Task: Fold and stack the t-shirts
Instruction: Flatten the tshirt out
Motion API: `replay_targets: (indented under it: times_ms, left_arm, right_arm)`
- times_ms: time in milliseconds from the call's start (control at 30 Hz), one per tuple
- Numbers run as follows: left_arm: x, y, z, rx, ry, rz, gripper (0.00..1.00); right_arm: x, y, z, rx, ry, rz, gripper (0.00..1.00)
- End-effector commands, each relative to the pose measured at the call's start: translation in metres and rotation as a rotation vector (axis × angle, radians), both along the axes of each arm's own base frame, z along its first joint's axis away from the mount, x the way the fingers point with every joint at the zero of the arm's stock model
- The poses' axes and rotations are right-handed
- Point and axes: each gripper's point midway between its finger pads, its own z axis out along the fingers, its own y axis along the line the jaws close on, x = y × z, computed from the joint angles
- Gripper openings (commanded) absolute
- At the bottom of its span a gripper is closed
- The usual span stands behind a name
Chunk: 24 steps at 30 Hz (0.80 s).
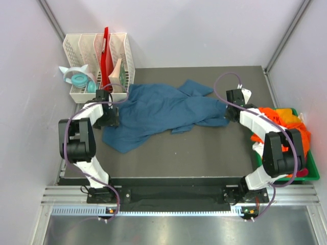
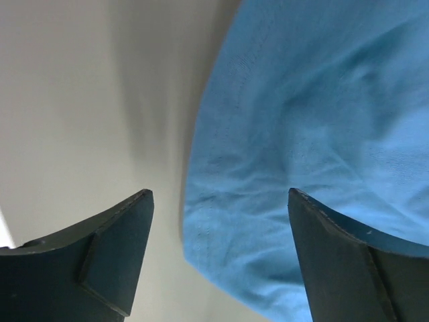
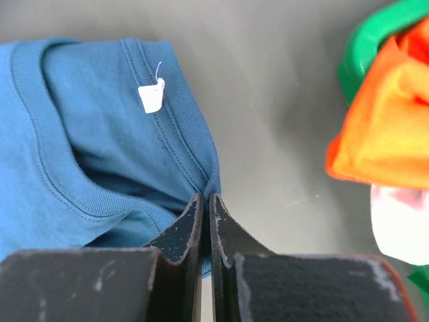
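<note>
A large teal-blue t-shirt (image 1: 163, 109) lies crumpled across the middle of the dark mat. My right gripper (image 3: 206, 196) is shut on its ribbed collar (image 3: 194, 161) at the shirt's right end, near a small white tag (image 3: 152, 97). In the top view this gripper (image 1: 230, 113) sits at the shirt's right edge. My left gripper (image 2: 220, 191) is open and low over the shirt's left edge (image 2: 221, 255), with blue fabric lying between the fingers (image 2: 114, 255). From above it (image 1: 108, 116) is at the shirt's left side. Bright orange t-shirts (image 1: 286, 125) are heaped at the right.
The orange heap sits in a green plastic bin (image 1: 309, 173) at the mat's right edge, with white and pink fabric (image 3: 399, 221) beside it. A white slotted rack (image 1: 97, 51) holding a red item stands at the back left, with teal cat-ear headphones (image 1: 76, 79) next to it. Walls close in around the table.
</note>
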Motion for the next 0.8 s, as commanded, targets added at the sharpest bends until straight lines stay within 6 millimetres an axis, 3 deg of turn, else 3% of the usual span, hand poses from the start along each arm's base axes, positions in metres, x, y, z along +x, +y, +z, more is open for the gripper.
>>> replay_targets:
  times_ms: [0, 67, 133, 167, 200, 233, 333, 400, 500, 533, 600, 633, 700, 733, 767]
  left_arm:
    - [0.008, -0.005, -0.004, -0.037, 0.017, -0.012, 0.83]
    - [0.006, -0.009, -0.012, -0.053, 0.051, -0.023, 0.79]
    - [0.006, -0.01, -0.016, -0.061, 0.066, -0.029, 0.65]
    - [0.004, -0.011, -0.019, -0.067, 0.081, -0.034, 0.52]
    - [0.005, -0.011, -0.018, -0.069, 0.08, -0.034, 0.15]
    - [0.005, -0.01, -0.017, -0.066, 0.078, -0.032, 0.0]
    - [0.008, -0.016, -0.006, -0.092, 0.046, -0.045, 0.0]
    - [0.011, -0.019, 0.014, -0.106, -0.014, -0.063, 0.0]
    - [0.018, -0.025, 0.057, -0.125, -0.141, -0.09, 0.0]
    - [0.02, -0.032, 0.07, -0.149, -0.176, -0.135, 0.0]
    - [0.026, -0.034, 0.111, -0.138, -0.289, -0.17, 0.0]
    - [0.028, -0.034, 0.125, -0.135, -0.323, -0.176, 0.0]
    - [0.032, -0.034, 0.164, -0.123, -0.425, -0.185, 0.0]
    - [0.032, -0.035, 0.175, -0.122, -0.445, -0.188, 0.0]
    - [0.031, -0.037, 0.186, -0.127, -0.468, -0.197, 0.0]
  right_arm:
    - [-0.007, -0.01, 0.009, -0.037, -0.031, -0.008, 0.0]
    - [-0.009, -0.01, 0.011, -0.038, -0.035, -0.006, 0.0]
    - [-0.01, -0.011, 0.011, -0.037, -0.036, -0.005, 0.0]
    - [-0.01, -0.01, 0.012, -0.037, -0.04, -0.003, 0.0]
    - [-0.01, -0.01, 0.013, -0.037, -0.043, -0.003, 0.0]
    - [-0.01, -0.011, 0.014, -0.037, -0.045, -0.006, 0.0]
    - [-0.009, -0.011, 0.025, -0.037, -0.075, -0.002, 0.0]
    - [-0.008, -0.013, 0.036, -0.045, -0.099, -0.008, 0.0]
    - [-0.003, -0.018, 0.077, -0.053, -0.198, -0.023, 0.0]
    - [0.0, -0.018, 0.103, -0.046, -0.263, -0.027, 0.0]
    - [0.002, -0.021, 0.135, -0.052, -0.333, -0.032, 0.0]
    - [0.003, -0.021, 0.165, -0.044, -0.396, -0.034, 0.0]
    - [0.004, -0.022, 0.194, -0.043, -0.455, -0.031, 0.0]
    - [0.002, -0.022, 0.22, -0.035, -0.503, -0.031, 0.0]
    - [0.003, -0.021, 0.23, -0.034, -0.521, -0.023, 0.0]
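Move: The left hand is open, straddling the t-shirt's left edge, which lies about 2 cm below. The shirt's near left corner is some 13 cm back and 7 cm right, and the white rack's middle about 20 cm ahead and 3 cm left. The right hand already pinches the shirt's right edge. Its far sleeve lies some 11 cm ahead, 14 cm left and 6 cm down; the clothes basket is about 12 cm back and 25 cm right. Left sinks 2 cm, shuts at the t-shirt's left edge, rises 14; right, still pinching, lifts its edge 13. ##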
